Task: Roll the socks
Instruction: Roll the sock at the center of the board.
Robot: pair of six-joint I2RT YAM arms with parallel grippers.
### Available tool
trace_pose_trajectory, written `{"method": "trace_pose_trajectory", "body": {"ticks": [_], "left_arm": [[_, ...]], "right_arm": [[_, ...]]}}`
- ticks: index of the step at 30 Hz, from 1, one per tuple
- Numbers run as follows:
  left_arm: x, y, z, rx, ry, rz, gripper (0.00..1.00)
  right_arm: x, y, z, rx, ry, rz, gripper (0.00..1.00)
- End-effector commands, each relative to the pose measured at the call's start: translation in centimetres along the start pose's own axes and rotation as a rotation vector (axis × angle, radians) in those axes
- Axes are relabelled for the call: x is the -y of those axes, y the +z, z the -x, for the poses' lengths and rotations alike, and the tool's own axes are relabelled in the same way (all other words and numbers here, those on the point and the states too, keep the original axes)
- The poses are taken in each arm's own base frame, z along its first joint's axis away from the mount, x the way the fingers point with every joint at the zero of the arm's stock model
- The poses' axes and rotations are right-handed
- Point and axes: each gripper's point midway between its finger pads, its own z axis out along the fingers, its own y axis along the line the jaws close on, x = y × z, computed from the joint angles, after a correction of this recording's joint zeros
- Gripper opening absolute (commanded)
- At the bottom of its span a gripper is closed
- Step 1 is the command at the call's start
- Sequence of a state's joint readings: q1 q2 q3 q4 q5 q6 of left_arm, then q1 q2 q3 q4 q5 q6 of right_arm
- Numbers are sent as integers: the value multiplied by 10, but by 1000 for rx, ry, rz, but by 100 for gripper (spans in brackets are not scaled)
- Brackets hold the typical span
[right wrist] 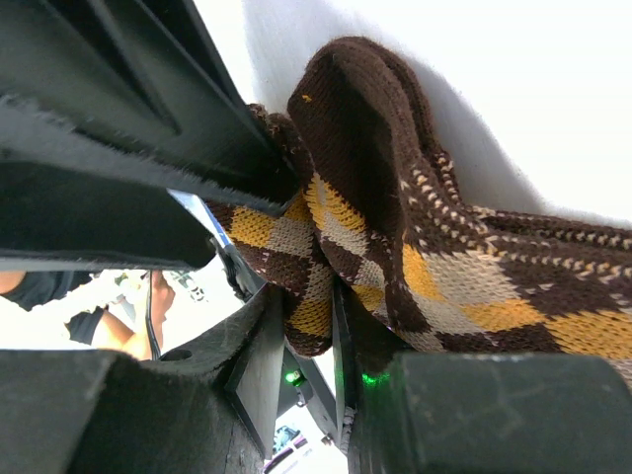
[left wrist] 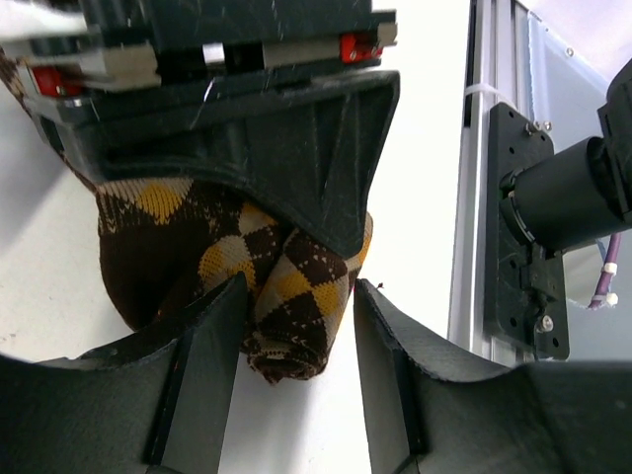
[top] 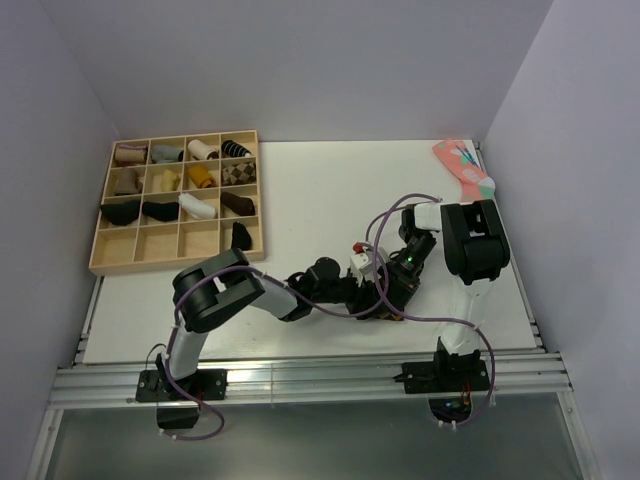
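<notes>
The socks [left wrist: 148,237] are dark brown with orange-tan argyle diamonds and lie bunched on the white table, one end curled into a roll [left wrist: 296,326]. My left gripper [left wrist: 298,286] stands open around that roll: the left finger [left wrist: 212,346] touches it, and the right finger [left wrist: 395,355] stands apart from it. My right gripper [right wrist: 309,296] is shut on a fold of the socks [right wrist: 464,276]. In the top view both grippers [top: 385,285] meet at the table's near middle and hide the socks.
A wooden compartment tray [top: 100,250] with several rolled socks stands at the back left. A pink sock with teal patches [top: 462,168] lies at the far right corner. The metal rail [left wrist: 513,247] at the table's near edge runs close beside the left gripper.
</notes>
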State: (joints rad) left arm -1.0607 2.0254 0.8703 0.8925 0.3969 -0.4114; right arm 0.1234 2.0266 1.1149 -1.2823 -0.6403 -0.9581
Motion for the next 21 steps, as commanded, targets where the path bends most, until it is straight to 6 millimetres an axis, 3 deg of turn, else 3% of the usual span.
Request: {"method": "trace_pose_trajectory", "body": {"ticks": [1,12,15,17,21], "left_arm": [[6,4,4,2,-6,-39,52],[2,12,-6,-15,-48,-38,45],[-1,16,-8,-27,-74,-30,36],[-4,17,-12,-42,-107,-11,24],[-14,23,-17,-100,-161,84,0]], "right_arm": [[38,-4,0,-35,-68,-131,19],[38,-3,-1,-35,-68,-129,19],[39,-4,-1,-26,-74,-145,20],[40,-4,0,-16,-80,-163,20],[43,-6,3,15,-90,-202,32]]}}
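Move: The sock's rolled end sits just past the left hand's open fingertips, about 2 cm to its right, 2 cm lower and level fore and aft. The loose brown flap lies roughly 3 cm farther out than that end and 2 cm to its right. The right hand already pinches the sock, with the rolled end about 2 cm to its left and level otherwise. The left hand sinks and reaches right, about 1.5 cm each, and closes on the rolled end, tipping slightly down. ##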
